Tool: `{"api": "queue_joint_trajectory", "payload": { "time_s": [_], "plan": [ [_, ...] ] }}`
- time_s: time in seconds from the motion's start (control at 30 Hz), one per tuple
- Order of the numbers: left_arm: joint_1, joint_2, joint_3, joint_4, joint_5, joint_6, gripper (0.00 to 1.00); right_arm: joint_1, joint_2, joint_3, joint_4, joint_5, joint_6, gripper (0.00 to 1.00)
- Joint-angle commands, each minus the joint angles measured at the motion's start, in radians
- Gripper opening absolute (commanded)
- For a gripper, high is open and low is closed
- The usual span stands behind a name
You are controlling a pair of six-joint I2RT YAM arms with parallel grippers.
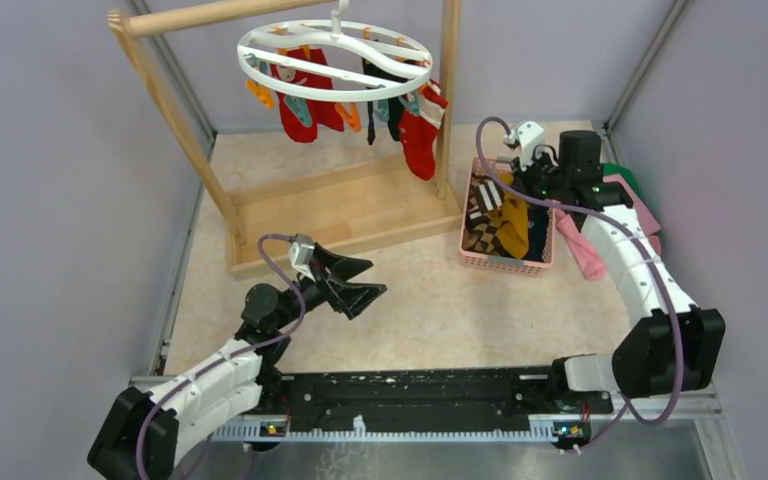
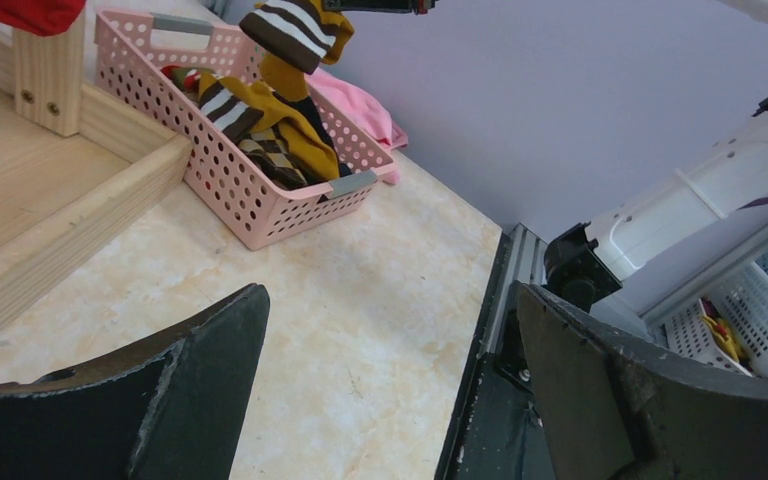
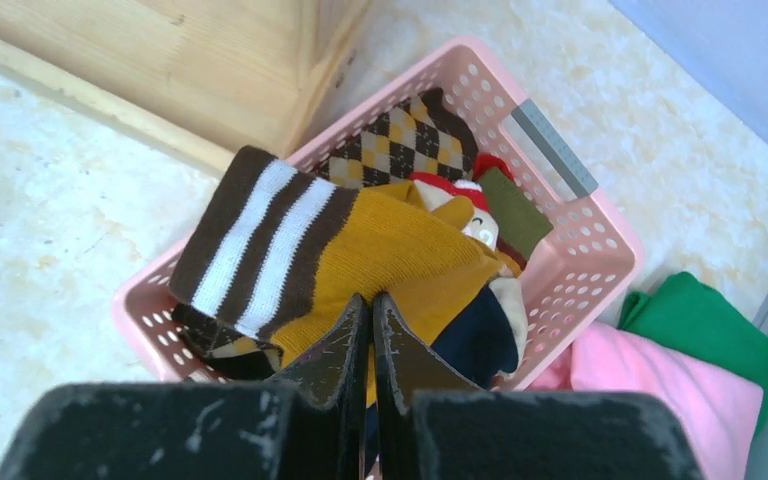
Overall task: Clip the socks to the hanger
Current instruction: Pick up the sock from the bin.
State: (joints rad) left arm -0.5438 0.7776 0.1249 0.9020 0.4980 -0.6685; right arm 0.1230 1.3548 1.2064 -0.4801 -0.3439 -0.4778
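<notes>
The white ring hanger (image 1: pixel 335 48) hangs from the wooden rack with red socks (image 1: pixel 300 105) and a dark one clipped under it. More socks lie in a pink basket (image 3: pixel 600 240). Over that basket my right gripper (image 3: pixel 370 297) is shut on a mustard sock (image 3: pixel 400 250) with a brown-and-white striped cuff. The left wrist view shows this sock (image 2: pixel 290 40) lifted partly above the basket. A brown argyle sock (image 3: pixel 405 145) lies beneath it. My left gripper (image 1: pixel 365 278) hovers open and empty over the table in front of the rack base.
The wooden rack base (image 1: pixel 340 215) lies left of the basket. A pink cloth (image 3: pixel 650 380) and a green cloth (image 3: pixel 705 325) lie right of the basket by the wall. The table's metal rail (image 2: pixel 500 290) runs along the near edge.
</notes>
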Motion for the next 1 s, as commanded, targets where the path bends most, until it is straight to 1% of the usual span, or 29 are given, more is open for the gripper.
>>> {"api": "queue_joint_trajectory", "payload": {
  "time_s": [0.0,0.07,0.17,0.27,0.3,0.4,0.47,0.5,0.57,0.6,0.63,0.73,0.8,0.83,0.9,0.97],
  "plan": [
    [0.002,0.023,0.005,0.151,0.086,0.043,1.0,-0.005,-0.078,0.014,0.022,-0.048,0.011,0.0],
    [0.001,0.028,0.009,0.161,0.087,0.047,0.99,-0.011,-0.065,0.016,0.024,0.002,0.013,0.0],
    [0.001,0.038,0.019,0.163,0.096,0.048,0.99,-0.031,0.009,0.02,0.006,0.058,-0.002,0.0],
    [0.001,0.044,0.021,0.163,0.106,0.038,0.99,-0.041,0.117,0.022,-0.038,0.068,-0.037,0.0],
    [0.001,0.046,0.02,0.16,0.106,0.036,1.0,-0.042,0.148,0.023,-0.054,0.065,-0.048,0.01],
    [0.002,0.044,0.009,0.161,0.104,0.03,0.99,-0.042,0.214,0.026,-0.074,0.083,-0.062,0.06],
    [0.001,0.039,0.003,0.162,0.102,0.028,0.99,-0.042,0.225,0.025,-0.051,0.144,-0.064,0.1],
    [0.001,0.036,0.0,0.162,0.101,0.028,0.99,-0.04,0.219,0.018,-0.025,0.191,-0.065,0.14],
    [0.001,0.032,-0.005,0.162,0.098,0.028,1.0,-0.013,0.17,-0.024,0.048,0.322,-0.087,0.25],
    [0.002,0.031,-0.005,0.162,0.096,0.029,0.99,-0.002,0.139,-0.05,0.083,0.363,-0.095,0.28],
    [0.001,0.032,-0.005,0.163,0.094,0.03,1.0,0.005,0.108,-0.073,0.107,0.371,-0.096,0.29],
    [0.001,0.037,-0.002,0.164,0.098,0.029,1.0,0.009,0.042,-0.086,0.135,0.324,-0.087,0.31],
    [0.001,0.04,0.0,0.166,0.104,0.028,0.99,0.009,0.021,-0.094,0.138,0.255,-0.086,0.43],
    [0.002,0.04,0.002,0.166,0.106,0.027,0.99,0.009,0.013,-0.094,0.125,0.194,-0.096,0.49],
    [0.001,0.037,0.001,0.166,0.106,0.023,0.99,0.009,0.006,-0.095,0.06,0.016,-0.14,0.57],
    [0.001,0.032,-0.003,0.167,0.105,0.02,1.0,0.028,0.0,-0.111,0.004,-0.149,-0.208,0.59]
  ]
}}
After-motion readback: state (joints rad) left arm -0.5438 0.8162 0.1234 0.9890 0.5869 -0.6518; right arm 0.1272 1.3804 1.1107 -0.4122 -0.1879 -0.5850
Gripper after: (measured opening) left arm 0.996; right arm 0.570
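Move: The right hand already holds the brown-and-yellow sock above the bin. The sock pile it goes to lies some 13 cm below and 4 cm to its right, about 1 cm back. The Santa sock is roughly 7 cm beyond the pile, the wooden rack's near corner about 11 cm to its left, and the pink cloth about 20 cm to its right. From the left hand, the pile is some 18 cm ahead, 32 cm to the right and 13 cm below. Lift the held sock slightly with the right gripper, then lower it about 12 cm into the bin, easing to the right and tipping the fingers down some 15 degrees. Open the fingers near the bottom and let go of the sock on the pile, then rise about 7 cm, clear of it, still opening to a little over half. ##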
